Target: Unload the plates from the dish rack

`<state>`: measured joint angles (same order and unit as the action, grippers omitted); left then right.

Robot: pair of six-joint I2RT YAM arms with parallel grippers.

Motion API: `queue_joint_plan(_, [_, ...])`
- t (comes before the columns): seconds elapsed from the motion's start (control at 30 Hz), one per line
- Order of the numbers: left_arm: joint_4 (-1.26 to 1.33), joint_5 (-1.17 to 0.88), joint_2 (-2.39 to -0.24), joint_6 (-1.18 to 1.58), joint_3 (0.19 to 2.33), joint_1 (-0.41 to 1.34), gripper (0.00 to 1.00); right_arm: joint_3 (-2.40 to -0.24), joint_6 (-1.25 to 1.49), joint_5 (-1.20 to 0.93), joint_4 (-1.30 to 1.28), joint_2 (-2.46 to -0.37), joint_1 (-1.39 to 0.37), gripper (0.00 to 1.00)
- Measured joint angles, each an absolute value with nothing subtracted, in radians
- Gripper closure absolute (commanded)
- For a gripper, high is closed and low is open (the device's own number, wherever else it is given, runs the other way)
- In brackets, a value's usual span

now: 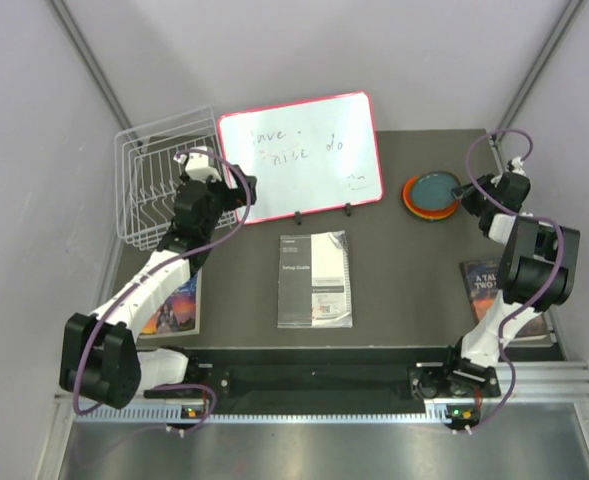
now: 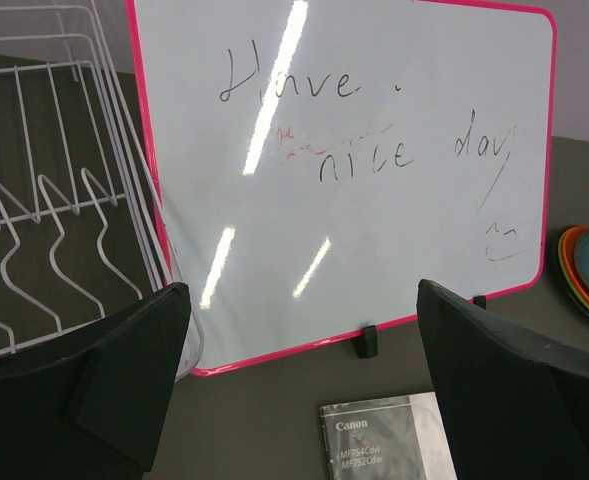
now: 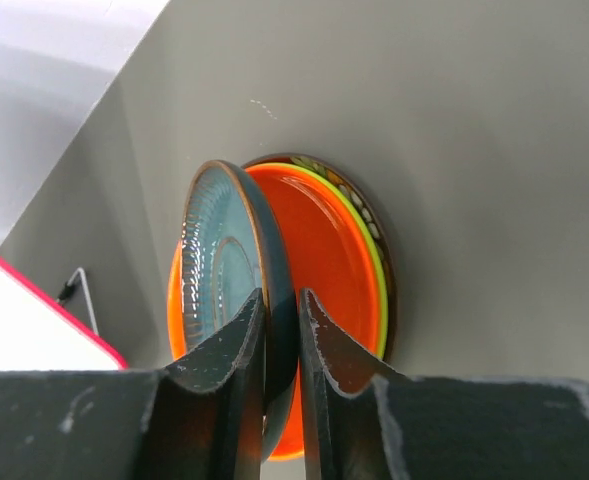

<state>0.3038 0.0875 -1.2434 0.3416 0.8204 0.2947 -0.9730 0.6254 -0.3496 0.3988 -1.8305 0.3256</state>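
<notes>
The white wire dish rack stands at the back left, and the slots that show in the left wrist view hold no plates. My left gripper hovers beside the rack, in front of the whiteboard, open with nothing between its fingers. At the back right lies a stack of plates. In the right wrist view the dark teal plate tilts just over an orange plate and a lime green plate. My right gripper is shut on the teal plate's near rim.
A red-framed whiteboard stands propped next to the rack. A Canon setup guide lies mid-table. One book lies under the left arm and another by the right arm. Walls close in the back and sides.
</notes>
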Motion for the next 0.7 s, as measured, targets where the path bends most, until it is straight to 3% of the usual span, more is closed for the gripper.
queue_joint_plan(0.17, [0.304,0.088,-1.243,0.342,0.820,0.288,0.01,-0.993,0.630,-0.377,0.399,-1.839,0.326,0.95])
queue_joint_plan(0.2, [0.304,0.087,-1.244,0.342,0.820,0.288,0.01,-0.999,0.630,-0.383,0.398,-1.841,0.326,0.91])
queue_joint_plan(0.23, [0.304,0.086,-1.244,0.342,0.820,0.287,0.01,-1.005,0.630,-0.388,0.398,-1.843,0.326,0.78])
queue_joint_plan(0.47, [0.304,0.067,-1.253,0.343,0.820,0.282,0.01,-1.016,0.630,-0.410,0.403,-1.845,0.324,0.65])
queue_joint_plan(0.5, [0.304,0.067,-1.253,0.343,0.820,0.281,0.01,-1.017,0.630,-0.410,0.403,-1.845,0.323,0.55])
queue_joint_plan(0.7, [0.304,0.057,-1.253,0.345,0.819,0.274,0.01,-1.024,0.620,-0.410,0.388,-1.845,0.323,0.41])
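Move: The teal plate, its right-hand rim already pinched in the right gripper, has its middle some 7 cm left of that hand and 1 cm ahead. Just under it the orange plate tops the stack, its middle about 8 cm left, 2 cm back and 3 cm below the hand. The paperback lies roughly 31 cm back and 13 cm to the right. From the idle left hand the orange plate is about 55 cm to the right, level ahead, some 18 cm lower. The teal plate, already over the stack, is released by the right hand: still gripping the rim, it eases up about 1.5 cm, with roughly 1 cm each forward and left, then all but stops and opens its fingers to about half. The finger on the plate's upper face comes free, while the other stays at the rim's underside. ##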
